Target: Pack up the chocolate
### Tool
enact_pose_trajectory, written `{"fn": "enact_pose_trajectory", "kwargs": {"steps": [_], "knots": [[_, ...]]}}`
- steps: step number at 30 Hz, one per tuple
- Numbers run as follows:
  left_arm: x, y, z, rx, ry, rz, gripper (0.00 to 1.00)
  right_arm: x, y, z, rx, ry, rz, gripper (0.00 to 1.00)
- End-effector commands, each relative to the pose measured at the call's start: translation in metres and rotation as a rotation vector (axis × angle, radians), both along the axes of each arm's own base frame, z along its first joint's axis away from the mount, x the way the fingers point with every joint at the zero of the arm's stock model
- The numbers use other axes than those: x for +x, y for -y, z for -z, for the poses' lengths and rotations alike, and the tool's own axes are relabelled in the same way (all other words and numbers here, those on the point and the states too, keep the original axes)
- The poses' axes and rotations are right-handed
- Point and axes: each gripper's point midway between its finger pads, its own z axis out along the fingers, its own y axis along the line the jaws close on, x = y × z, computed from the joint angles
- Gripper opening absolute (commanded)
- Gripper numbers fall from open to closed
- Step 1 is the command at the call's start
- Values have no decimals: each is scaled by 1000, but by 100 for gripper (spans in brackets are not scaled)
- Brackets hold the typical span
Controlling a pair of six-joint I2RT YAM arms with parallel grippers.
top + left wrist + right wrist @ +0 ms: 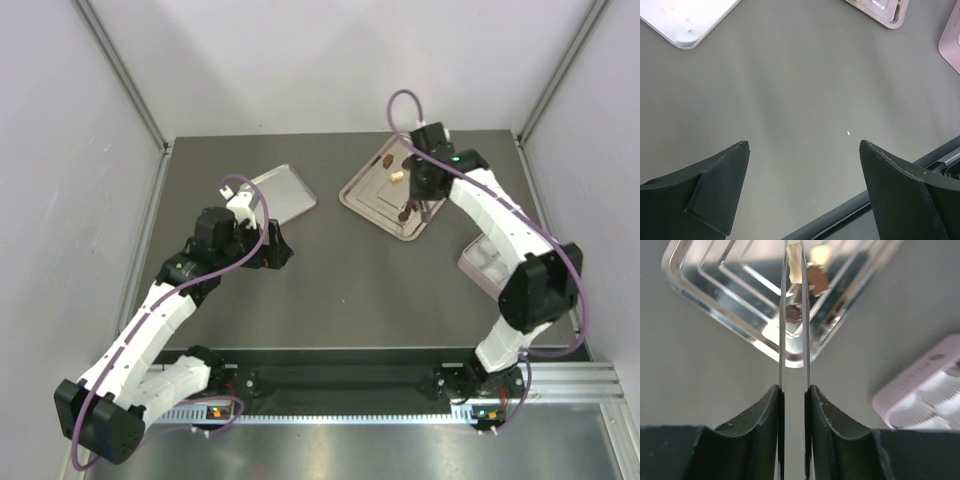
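The chocolate lies as small pieces on a silver tray (pixel 365 200): a brown one (pixel 385 160), a tan one (pixel 398 177) and a dark one (pixel 405 213). My right gripper (pixel 425 190) hovers over this tray. In the right wrist view its jaws (pixel 793 388) are shut on a pair of thin metal tweezers (pixel 782 340). The blades reach out above the tray (pixel 715 295) and hold a cream piece (pixel 793 314) between their tips. A brown piece (pixel 817 279) and another cream piece (pixel 821 254) lie below. My left gripper (pixel 278 250) (pixel 802 145) stands open over bare table, holding nothing.
An empty silver tray (pixel 285 190) (pixel 685 20) sits at the back left. A pink box (pixel 480 260) (pixel 930 390) with white paper cups lies open at the right, under my right arm. The table's dark front rail (pixel 850 215) runs just below the left fingers.
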Motion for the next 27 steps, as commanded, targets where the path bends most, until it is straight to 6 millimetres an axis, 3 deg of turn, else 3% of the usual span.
{"fn": "enact_pose_trajectory", "kwargs": {"steps": [1, 7, 11, 13, 20, 27], "knots": [[1, 3, -6, -8, 27, 17, 96, -13, 43, -39, 19, 78, 96, 26], [1, 6, -8, -23, 30, 28, 96, -56, 124, -55, 19, 96, 256, 26], [0, 7, -7, -25, 25, 33, 96, -92, 193, -45, -38, 59, 438, 26], [0, 7, -7, -27, 26, 36, 96, -109, 210, -41, -26, 48, 494, 26], [-3, 14, -4, -31, 9, 60, 96, -140, 244, -23, -71, -2, 627, 26], [-6, 19, 2, -5, -2, 74, 96, -132, 243, -2, -19, 1, 616, 27]]}}
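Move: The right gripper already holds the pale chocolate in the tweezer tips. The box of paper cups is centred roughly 14 cm back and 26 cm to its right, some 15 cm lower; the dark chocolate in its far corner cup is 8 cm back, 25 cm right. The tray's middle is about 9 cm ahead and 3 cm left, its two nearest dark pieces 3 cm ahead, 2 cm left. From the left gripper the box lies about 56 cm right, 1 cm ahead. Swing the right gripper quickly right and back, nearly 30 cm, away from the tray to the box, rising about 4 cm on the way and turning the hand some 35 degrees clockwise. Slow down over the box and sink almost 5 cm towards the cup beside the dark chocolate, keeping the tweezers squeezed on the pale piece. ##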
